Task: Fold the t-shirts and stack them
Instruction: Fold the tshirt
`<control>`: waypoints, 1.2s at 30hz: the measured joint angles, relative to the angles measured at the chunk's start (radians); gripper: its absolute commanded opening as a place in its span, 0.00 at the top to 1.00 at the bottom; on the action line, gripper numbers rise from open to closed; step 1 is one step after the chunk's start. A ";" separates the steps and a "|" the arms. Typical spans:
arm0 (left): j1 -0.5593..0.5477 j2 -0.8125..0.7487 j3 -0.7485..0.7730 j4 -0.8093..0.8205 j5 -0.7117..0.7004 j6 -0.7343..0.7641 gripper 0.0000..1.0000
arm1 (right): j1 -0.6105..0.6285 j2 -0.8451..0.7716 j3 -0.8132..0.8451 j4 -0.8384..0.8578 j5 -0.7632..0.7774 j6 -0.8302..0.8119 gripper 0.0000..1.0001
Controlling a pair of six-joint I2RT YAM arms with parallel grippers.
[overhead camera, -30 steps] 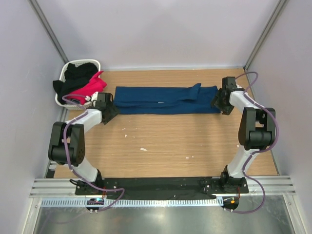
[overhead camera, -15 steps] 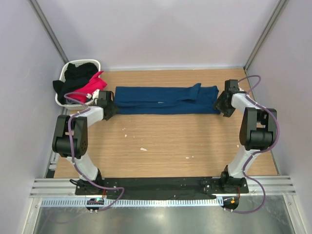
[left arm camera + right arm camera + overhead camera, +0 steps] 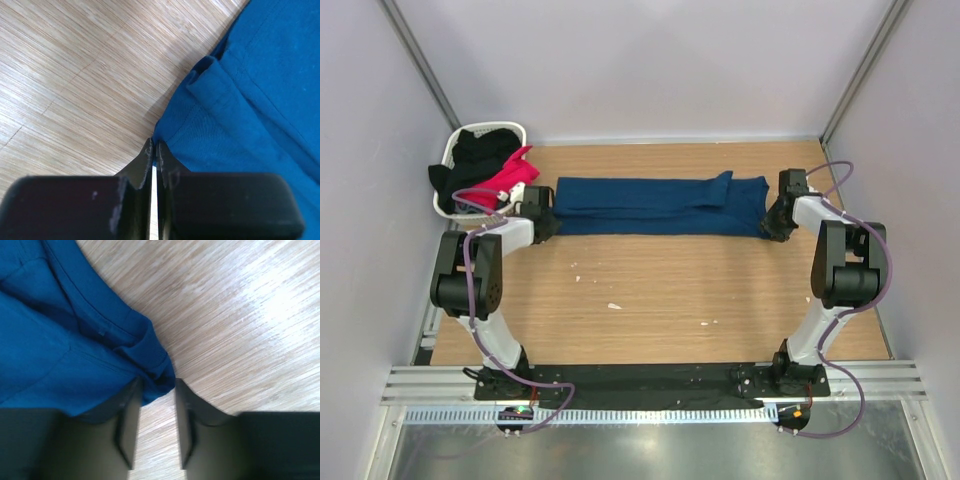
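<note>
The navy blue t-shirt (image 3: 655, 205) lies folded into a long strip across the far half of the table. My left gripper (image 3: 548, 222) is at the strip's left end. In the left wrist view its jaws (image 3: 154, 145) are pressed together on the near corner of the navy t-shirt (image 3: 250, 100), with a sliver of blue between the tips. My right gripper (image 3: 772, 222) is at the right end. Its jaws (image 3: 156, 390) stand apart, and the bunched corner of the navy t-shirt (image 3: 60, 340) reaches into the gap. A pink t-shirt (image 3: 510, 178) and a black t-shirt (image 3: 480, 155) spill from the basket.
A small white basket (image 3: 490, 128) stands in the far left corner, just behind my left gripper. Grey walls close the table on three sides. A few pale crumbs (image 3: 613, 305) lie on the wooden tabletop (image 3: 660, 290).
My left gripper slid in to the shirt's left corner and shut on it. My right gripper's jaws narrowed around the right corner.
</note>
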State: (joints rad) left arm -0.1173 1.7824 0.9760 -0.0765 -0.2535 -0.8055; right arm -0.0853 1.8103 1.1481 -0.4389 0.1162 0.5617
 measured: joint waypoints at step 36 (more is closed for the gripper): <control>0.000 -0.559 -0.345 -0.399 0.029 -0.034 0.24 | -0.007 -0.387 -0.328 -0.132 0.107 0.004 0.66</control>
State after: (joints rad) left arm -0.1173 1.2236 0.6308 -0.4755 -0.2249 -0.8391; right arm -0.0925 1.4235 0.8204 -0.5705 0.2234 0.5655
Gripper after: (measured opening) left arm 0.299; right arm 0.054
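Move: My left hand already pinches the shirt's near left corner; I am taking it to bare table about 16 cm straight back. The basket stands some 18 cm ahead and 19 cm left, and a white scrap lies about 20 cm back and 17 cm right. My right hand's part-open fingers are around the shirt's near right corner, right at them; the raised flap is roughly 13 cm ahead and 14 cm left of that hand. I first shut my right fingers on the near right corner and edge it outward a centimetre. Then both hands drag the shirt straight back towards my bases, barely above the table, the left about 16 cm and the right some 11 cm. My left hand tips down about 10 degrees and starts opening at its corner at the end, while my right keeps its pinch. ##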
